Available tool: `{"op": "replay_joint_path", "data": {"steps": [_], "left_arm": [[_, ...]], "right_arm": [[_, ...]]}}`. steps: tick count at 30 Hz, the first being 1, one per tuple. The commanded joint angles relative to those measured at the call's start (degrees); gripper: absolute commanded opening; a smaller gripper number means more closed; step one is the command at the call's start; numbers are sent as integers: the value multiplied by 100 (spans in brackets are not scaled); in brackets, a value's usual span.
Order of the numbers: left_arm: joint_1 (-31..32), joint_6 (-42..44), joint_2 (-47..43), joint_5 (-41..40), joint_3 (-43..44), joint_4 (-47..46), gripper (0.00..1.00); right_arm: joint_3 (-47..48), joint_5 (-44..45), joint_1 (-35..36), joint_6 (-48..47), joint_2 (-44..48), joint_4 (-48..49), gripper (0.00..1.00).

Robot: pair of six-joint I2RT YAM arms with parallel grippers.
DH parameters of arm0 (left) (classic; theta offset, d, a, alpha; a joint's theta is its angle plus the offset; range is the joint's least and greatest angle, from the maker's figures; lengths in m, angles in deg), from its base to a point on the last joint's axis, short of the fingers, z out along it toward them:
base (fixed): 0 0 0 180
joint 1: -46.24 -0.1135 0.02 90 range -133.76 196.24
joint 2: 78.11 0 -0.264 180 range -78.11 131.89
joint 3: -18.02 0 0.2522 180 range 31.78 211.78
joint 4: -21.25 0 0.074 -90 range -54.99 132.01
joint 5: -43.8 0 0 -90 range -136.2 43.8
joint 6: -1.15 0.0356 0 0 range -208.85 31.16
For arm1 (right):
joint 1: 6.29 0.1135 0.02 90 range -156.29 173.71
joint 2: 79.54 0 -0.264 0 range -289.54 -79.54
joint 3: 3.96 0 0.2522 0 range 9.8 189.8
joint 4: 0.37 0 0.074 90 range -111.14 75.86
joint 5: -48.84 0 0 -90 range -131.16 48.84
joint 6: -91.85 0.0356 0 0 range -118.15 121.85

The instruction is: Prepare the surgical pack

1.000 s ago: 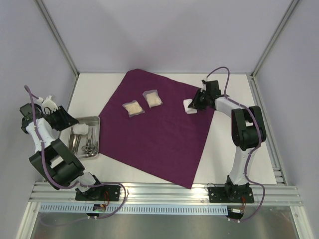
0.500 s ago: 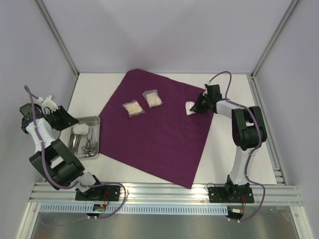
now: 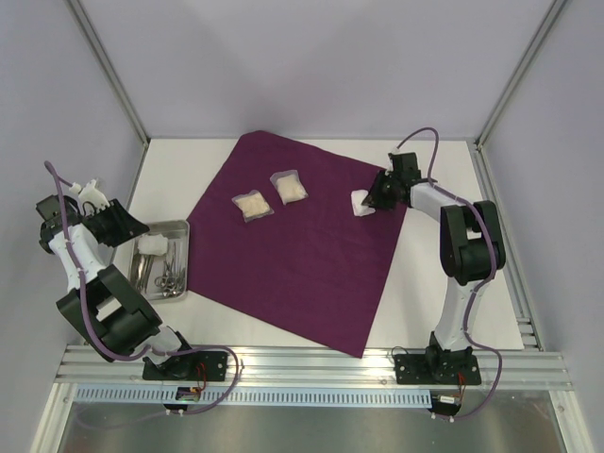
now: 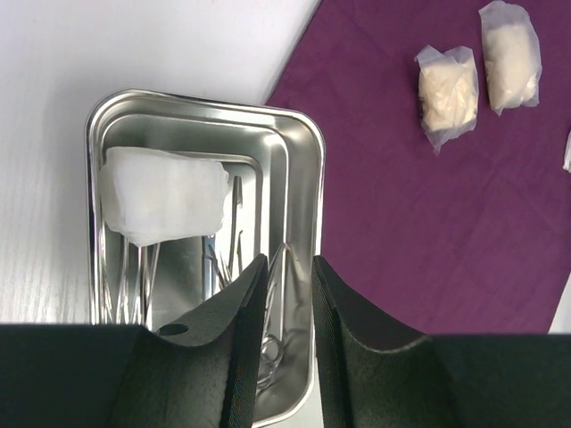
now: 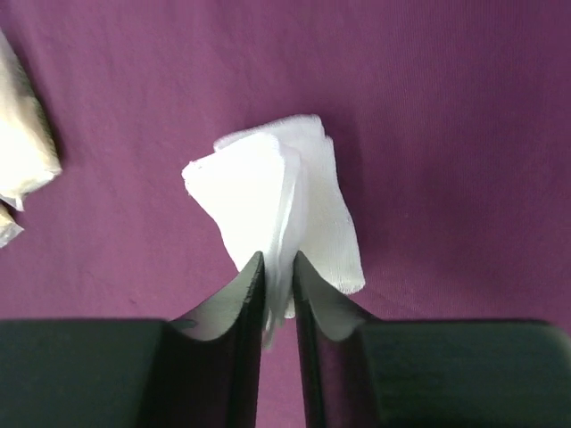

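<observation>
The surgical pack (image 3: 293, 245) lies spread flat as a big plum-purple sheet, also seen in the left wrist view (image 4: 428, 223) and under the right wrist camera (image 5: 446, 107). A crumpled white gauze (image 3: 360, 201) rests on its right part. My right gripper (image 3: 371, 200) is low over it, jaws slightly parted, and an edge of the gauze (image 5: 277, 196) sits loosely in the gap (image 5: 278, 259). My left gripper (image 3: 127, 226) hovers over the steel tray (image 3: 179, 260), open by a narrow gap (image 4: 284, 260) with nothing between its fingers.
The tray (image 4: 303, 178) holds a folded white pad (image 4: 165, 196) and metal instruments (image 4: 227, 241). Two clear packets of beige material (image 3: 253, 206) (image 3: 289, 186) lie on the sheet's upper part. Frame posts stand at the back corners.
The right gripper's jaws have parted slightly around the gauze, which stays on the sheet; its wrist shifted a little. The left arm has not moved.
</observation>
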Motion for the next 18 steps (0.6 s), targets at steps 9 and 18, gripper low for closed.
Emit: {"op": "replay_joint_path", "data": {"steps": [9, 18], "left_arm": [[29, -17, -65, 288, 252, 30, 35], [20, 36, -101, 262, 243, 117, 35]], "right_arm": [[1055, 669, -27, -742, 222, -1640, 49], [1451, 451, -124, -1006, -243, -1685, 57]]}}
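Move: Just ahead and to the left of the right hand, about 2 cm each way and 2 cm below the hand point, lies the middle of the stacked gauze, its raised fold still between the fingertips. The nearer clear bag is some 23 cm to that hand's left and 4 cm farther out; the other bag is about 33 cm left, level with the hand. From the idle left hand the gauze lies roughly 55 cm right, 16 cm ahead and 14 cm lower. Opening its already parting fingers to a bit over half, the right hand lets go of the gauze fold and backs off, nearly 3 cm to the right and 2.5 cm up, with no lasting forward travel. On the way the wrist rolls about 10 degrees, its left side dipping, so that the fingers point more steeply down. ##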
